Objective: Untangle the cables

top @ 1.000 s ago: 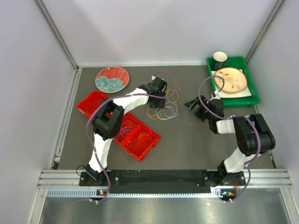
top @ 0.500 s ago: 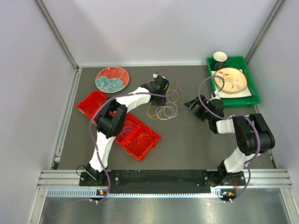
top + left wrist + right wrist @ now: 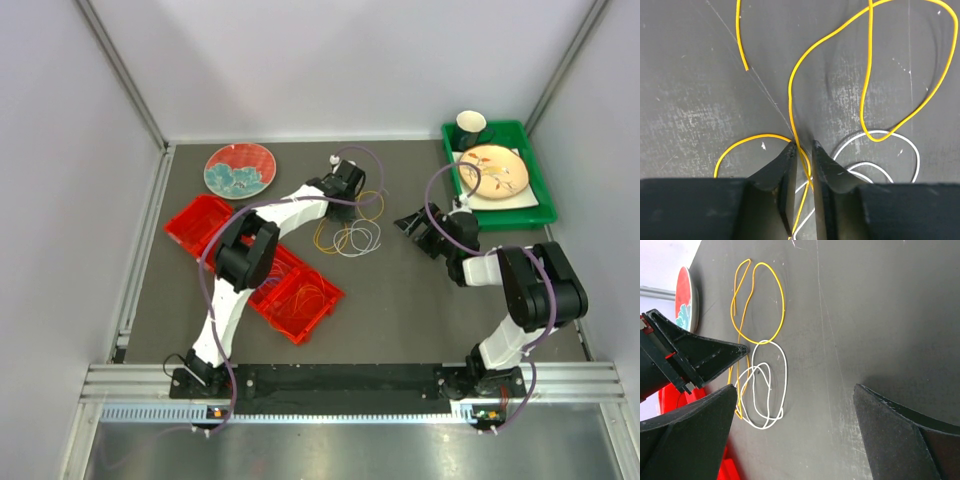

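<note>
A yellow cable (image 3: 372, 206) and a white cable (image 3: 360, 240) lie tangled together on the dark table, between the two arms. My left gripper (image 3: 804, 146) is down on the tabletop at their left side. Its jaws have narrowed to a thin slot, and a strand of the yellow cable (image 3: 790, 95) runs through that slot with a little room on each side. Loops of the white cable (image 3: 900, 145) lie just right of the fingers. My right gripper (image 3: 795, 387) stands wide open to the right of the tangle, with nothing between its fingers. It faces the yellow cable (image 3: 781, 305) and the white cable (image 3: 785, 370).
Two red trays (image 3: 195, 222) lie at the left, and the nearer one holds more cable loops (image 3: 300, 292). A red and teal plate (image 3: 240, 170) sits at the back left. A green bin (image 3: 545, 200) at the back right holds a plate and a cup (image 3: 471, 123).
My left gripper's jaws have narrowed around the yellow strand, and its wrist has shifted slightly toward the back right. The right arm has not moved.
</note>
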Robot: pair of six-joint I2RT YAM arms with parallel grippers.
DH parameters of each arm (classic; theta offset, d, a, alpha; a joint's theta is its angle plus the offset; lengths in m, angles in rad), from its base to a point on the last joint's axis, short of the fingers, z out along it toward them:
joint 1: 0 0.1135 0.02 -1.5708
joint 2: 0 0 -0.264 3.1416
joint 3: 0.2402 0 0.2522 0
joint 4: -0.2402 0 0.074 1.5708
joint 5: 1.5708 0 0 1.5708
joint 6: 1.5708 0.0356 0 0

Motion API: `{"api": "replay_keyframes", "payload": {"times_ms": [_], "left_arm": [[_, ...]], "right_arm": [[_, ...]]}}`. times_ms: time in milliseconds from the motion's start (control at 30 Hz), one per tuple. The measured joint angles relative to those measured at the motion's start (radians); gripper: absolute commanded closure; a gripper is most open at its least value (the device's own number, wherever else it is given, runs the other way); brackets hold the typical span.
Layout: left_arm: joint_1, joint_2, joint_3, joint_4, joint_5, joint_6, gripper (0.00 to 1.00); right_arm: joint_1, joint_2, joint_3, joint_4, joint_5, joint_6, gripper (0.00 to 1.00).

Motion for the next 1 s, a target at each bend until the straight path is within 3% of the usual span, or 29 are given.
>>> {"api": "replay_keyframes", "payload": {"times_ms": [133,433,667,800,1000], "left_arm": [[0.0,0.002,0.003,-0.006,-0.018,-0.003,0.99],[-0.01,0.012,0.028,-0.041,-0.05,0.009,1.0],[-0.005,0.017,0.213,-0.144,-0.054,0.079,1.0],[0.005,-0.089,0.259,-0.155,-0.054,0.117,1.0],[0.029,-0.374,0.258,-0.142,-0.089,0.181,1.0]], "right_arm": [[-0.005,0.0,0.0,0.0,-0.004,0.004,0.01],[-0.013,0.011,0.0,0.016,-0.016,0.016,0.01],[-0.016,0.011,0.0,0.016,-0.019,0.018,0.01],[-0.018,0.011,0.0,0.016,-0.019,0.018,0.01],[-0.018,0.011,0.0,0.016,-0.021,0.018,0.01]]}}
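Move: Right under the left fingertips, about 1 cm below and between the still-parted fingers, runs a strand of the yellow cable; its yellow loop spreads roughly 4 cm ahead and 5 cm to the right. The white cable's coil lies about 3 cm back and 2 cm right, the red bin some 13 cm back and 22 cm left. From the right hand, the yellow strand is about 6 cm ahead, 15 cm left and 4 cm lower. Closing its fingers on the yellow strand while staying at the table, the left hand pinches it, then sweeps up fast, almost straight, by about 28 cm, away from the white coil. On the way it edges forward, then veers some 4 cm left near the top, while the wrist tilts the fingertips up and forward by about 25 degrees. ##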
